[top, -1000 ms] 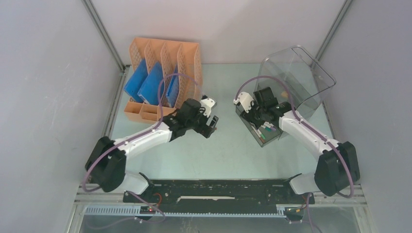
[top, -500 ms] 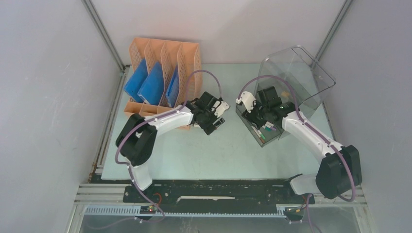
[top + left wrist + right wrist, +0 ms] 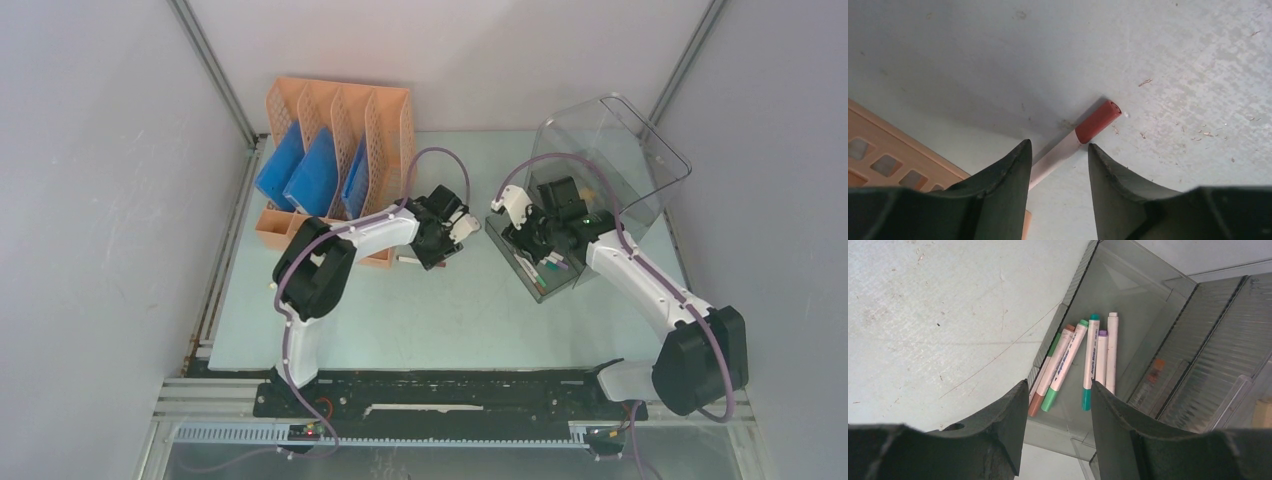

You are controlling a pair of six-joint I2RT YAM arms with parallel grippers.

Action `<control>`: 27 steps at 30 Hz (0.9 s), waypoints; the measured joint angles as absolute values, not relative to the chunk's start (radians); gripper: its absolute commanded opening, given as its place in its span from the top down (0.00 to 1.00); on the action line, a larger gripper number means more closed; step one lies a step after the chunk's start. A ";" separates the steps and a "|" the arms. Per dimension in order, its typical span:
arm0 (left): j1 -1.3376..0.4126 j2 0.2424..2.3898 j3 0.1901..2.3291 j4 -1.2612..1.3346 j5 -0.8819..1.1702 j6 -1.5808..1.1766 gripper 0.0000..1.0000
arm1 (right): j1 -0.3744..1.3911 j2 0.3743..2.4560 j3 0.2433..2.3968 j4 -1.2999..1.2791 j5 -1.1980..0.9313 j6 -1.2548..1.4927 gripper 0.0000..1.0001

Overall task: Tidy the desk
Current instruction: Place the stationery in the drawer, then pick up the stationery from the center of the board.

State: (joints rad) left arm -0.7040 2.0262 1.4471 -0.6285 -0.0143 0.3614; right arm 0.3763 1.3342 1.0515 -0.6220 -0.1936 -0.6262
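On the pale green desk (image 3: 440,320) lies a white marker with a red cap (image 3: 1095,121), close to the orange rack's corner. My left gripper (image 3: 440,250) (image 3: 1058,145) hangs low over it. Its jaws stand apart on either side of the marker's white body, and a gap shows on the right side. My right gripper (image 3: 532,245) (image 3: 1059,385) is open and empty above a clear drawer (image 3: 545,285) (image 3: 1128,295) that holds several markers (image 3: 1093,355) with green, teal, purple and brown caps.
An orange perforated file rack (image 3: 335,120) with blue folders (image 3: 300,170) stands at the back left, its corner (image 3: 878,150) beside my left fingers. A clear plastic drawer box (image 3: 610,150) stands at the back right, behind the pulled-out drawer.
My left arm has swung right and back, coming down over the red-capped marker, and its jaws have narrowed. The right arm has barely moved.
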 measured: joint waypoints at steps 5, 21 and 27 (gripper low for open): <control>-0.697 2.035 1.456 -0.642 0.008 0.368 0.72 | 0.374 1.334 1.052 -0.626 -0.197 -0.627 0.44; -0.686 1.988 1.370 -0.556 0.078 0.284 1.00 | 0.374 1.280 1.052 -0.640 -0.244 -0.630 0.44; -0.693 1.883 1.206 -0.424 0.086 0.189 1.00 | 0.374 1.267 1.052 -0.646 -0.272 -0.631 0.44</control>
State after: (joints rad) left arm -0.6930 1.8828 1.2064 -0.4240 0.0864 0.1886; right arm 0.3744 1.2675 1.0515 -0.6456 -0.2722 -0.6312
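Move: The last marker, red-capped, lies right between the left hand's parted fingers, its middle about 1 cm to the left, level fore and aft, and some 1 cm below. The orange rack's near right corner is about 8 cm to the left and level; the open drawer's middle is some 21 cm to the right and 2 cm ahead. From the right hand, the marker lies about 19 cm to the left, roughly level fore and aft, and 13 cm down. Closing its half-open fingers almost in place, the left hand pinches the red-capped marker's barrel just behind the cap, then keeps hold and draws back about 2 cm more, level and low over the table, rolling some 10 degrees with its left side dipping. The empty right hand, fingers still half open, rises about 2 cm above the drawer, easing slightly back. ##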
